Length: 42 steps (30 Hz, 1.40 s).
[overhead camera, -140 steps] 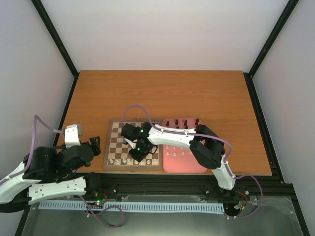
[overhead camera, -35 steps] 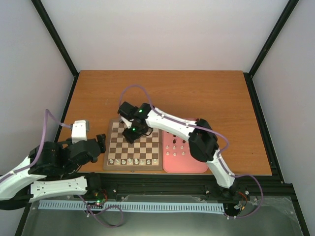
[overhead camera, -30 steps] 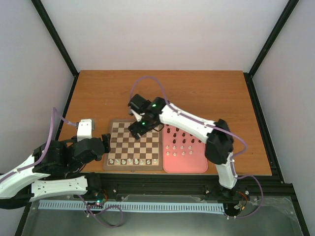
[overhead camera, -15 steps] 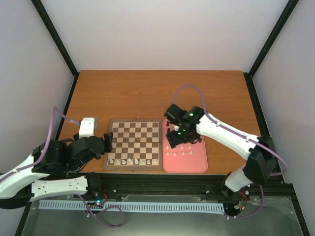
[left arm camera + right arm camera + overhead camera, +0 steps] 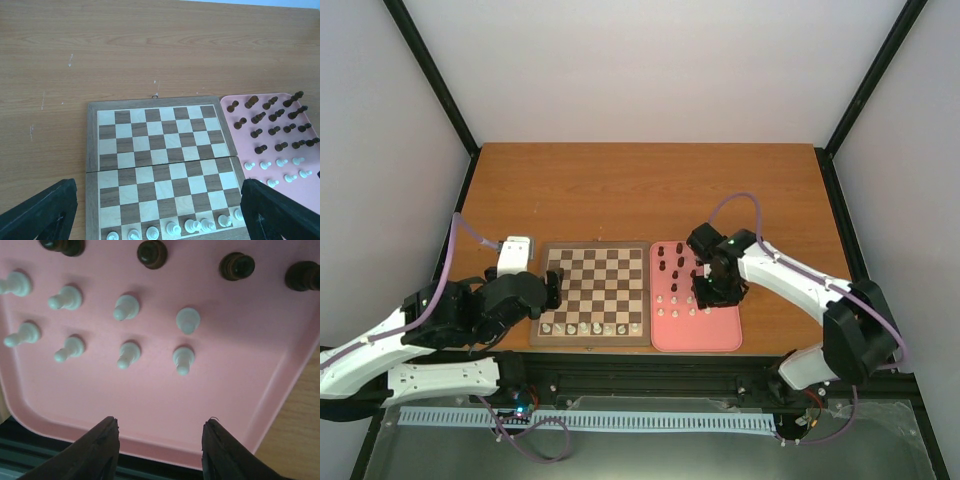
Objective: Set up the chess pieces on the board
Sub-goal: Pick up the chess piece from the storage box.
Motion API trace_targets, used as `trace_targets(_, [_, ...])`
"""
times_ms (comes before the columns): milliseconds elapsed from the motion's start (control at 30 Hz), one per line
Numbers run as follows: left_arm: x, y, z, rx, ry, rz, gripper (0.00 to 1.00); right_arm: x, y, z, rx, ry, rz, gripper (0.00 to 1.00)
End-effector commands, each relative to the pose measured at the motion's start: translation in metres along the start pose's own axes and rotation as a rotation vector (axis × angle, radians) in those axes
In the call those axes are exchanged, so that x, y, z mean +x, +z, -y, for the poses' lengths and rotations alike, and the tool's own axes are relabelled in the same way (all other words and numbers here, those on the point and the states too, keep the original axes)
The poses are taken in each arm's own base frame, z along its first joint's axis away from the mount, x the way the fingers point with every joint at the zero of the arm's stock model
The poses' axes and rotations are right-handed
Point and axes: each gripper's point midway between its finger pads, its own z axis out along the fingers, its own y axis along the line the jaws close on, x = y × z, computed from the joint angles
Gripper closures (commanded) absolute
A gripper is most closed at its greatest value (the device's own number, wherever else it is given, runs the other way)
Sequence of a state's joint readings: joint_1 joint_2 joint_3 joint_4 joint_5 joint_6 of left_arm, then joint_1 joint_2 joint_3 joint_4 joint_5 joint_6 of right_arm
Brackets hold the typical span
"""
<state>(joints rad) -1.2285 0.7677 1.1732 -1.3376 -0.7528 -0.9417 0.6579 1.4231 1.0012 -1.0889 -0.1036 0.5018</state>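
The board (image 5: 592,247) lies at the table's front edge, left of the middle, with several white chess pieces (image 5: 590,327) standing along its near row. The same row (image 5: 190,226) shows at the bottom of the left wrist view, on the board (image 5: 155,102). My right gripper (image 5: 715,290) hangs over the pink tray (image 5: 695,338). Its jaws (image 5: 161,421) stand open over bare tray floor with nothing between them. Just ahead of them stand white pawns (image 5: 182,359), and dark pieces (image 5: 151,252) stand beyond. My left gripper (image 5: 548,290) waits at the board's left edge, wide open (image 5: 157,200) and empty.
The pink tray (image 5: 305,187) lies against the board's right side and holds dark pieces (image 5: 670,262) at its far end and white pawns (image 5: 677,296) nearer. The tray's near rim (image 5: 150,442) sits close to the table's front edge. Black frame posts stand at the far corners.
My right arm swung from the board's far left corner across to the tray, and its jaws opened. My left arm crept right, up to the board's left edge.
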Motion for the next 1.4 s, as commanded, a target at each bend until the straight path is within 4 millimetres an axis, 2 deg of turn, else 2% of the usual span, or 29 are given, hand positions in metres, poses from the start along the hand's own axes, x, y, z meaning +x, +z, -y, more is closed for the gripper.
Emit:
trace_targets(0, [-0.006,-0.004,-0.002,0.006,-0.018,0.016,0.00,-0.014,0.016,0.000,-0.030,0.022,0.003,0.57])
trace_targets(167, [-0.004,-0.007,-0.012,-0.007,-0.054,0.021,0.00,-0.016,0.027,0.000,-0.023,0.010,-0.019,0.58])
trace_targets(333, [-0.004,-0.009,-0.019,-0.011,-0.080,0.030,0.00,-0.012,0.035,0.009,0.014,0.019,-0.032,0.62])
trace_targets(567, [-0.003,-0.006,-0.016,-0.023,-0.056,0.021,0.00,-0.008,0.043,0.015,0.024,0.035,-0.041,0.62])
trace_targets(733, [-0.001,-0.004,-0.012,-0.019,-0.052,0.017,0.00,-0.011,0.045,0.014,0.018,0.030,-0.040,0.66])
trace_targets(1000, [-0.001,-0.005,-0.015,-0.021,-0.063,0.019,0.00,-0.012,0.051,0.015,0.027,0.026,-0.056,0.74])
trace_targets(1200, [0.000,-0.005,-0.017,-0.025,-0.073,0.021,0.00,-0.012,0.050,0.017,0.035,0.028,-0.056,0.86])
trace_targets(1367, [0.001,-0.004,-0.017,-0.022,-0.072,0.020,0.00,-0.010,0.046,0.019,0.040,0.036,-0.054,0.92])
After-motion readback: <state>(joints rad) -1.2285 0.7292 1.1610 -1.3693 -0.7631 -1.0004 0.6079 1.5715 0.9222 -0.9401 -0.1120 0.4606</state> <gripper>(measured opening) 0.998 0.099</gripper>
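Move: The white pawn in the storage box at the row's right end nearest the base is about 6 cm below the right hand, 1 cm ahead and 1 cm right. Another white pawn stands about 3 cm beyond it, one 4 cm to its left, and a dark piece some 7 cm beyond and 3 cm to its right. From the left hand, the aimed-at pawn lies roughly 32 cm right, 3 cm ahead and 26 cm down. Right hand sinks about 5 cm onto the near right-end white pawn, its half-open fingers closing around the head. ##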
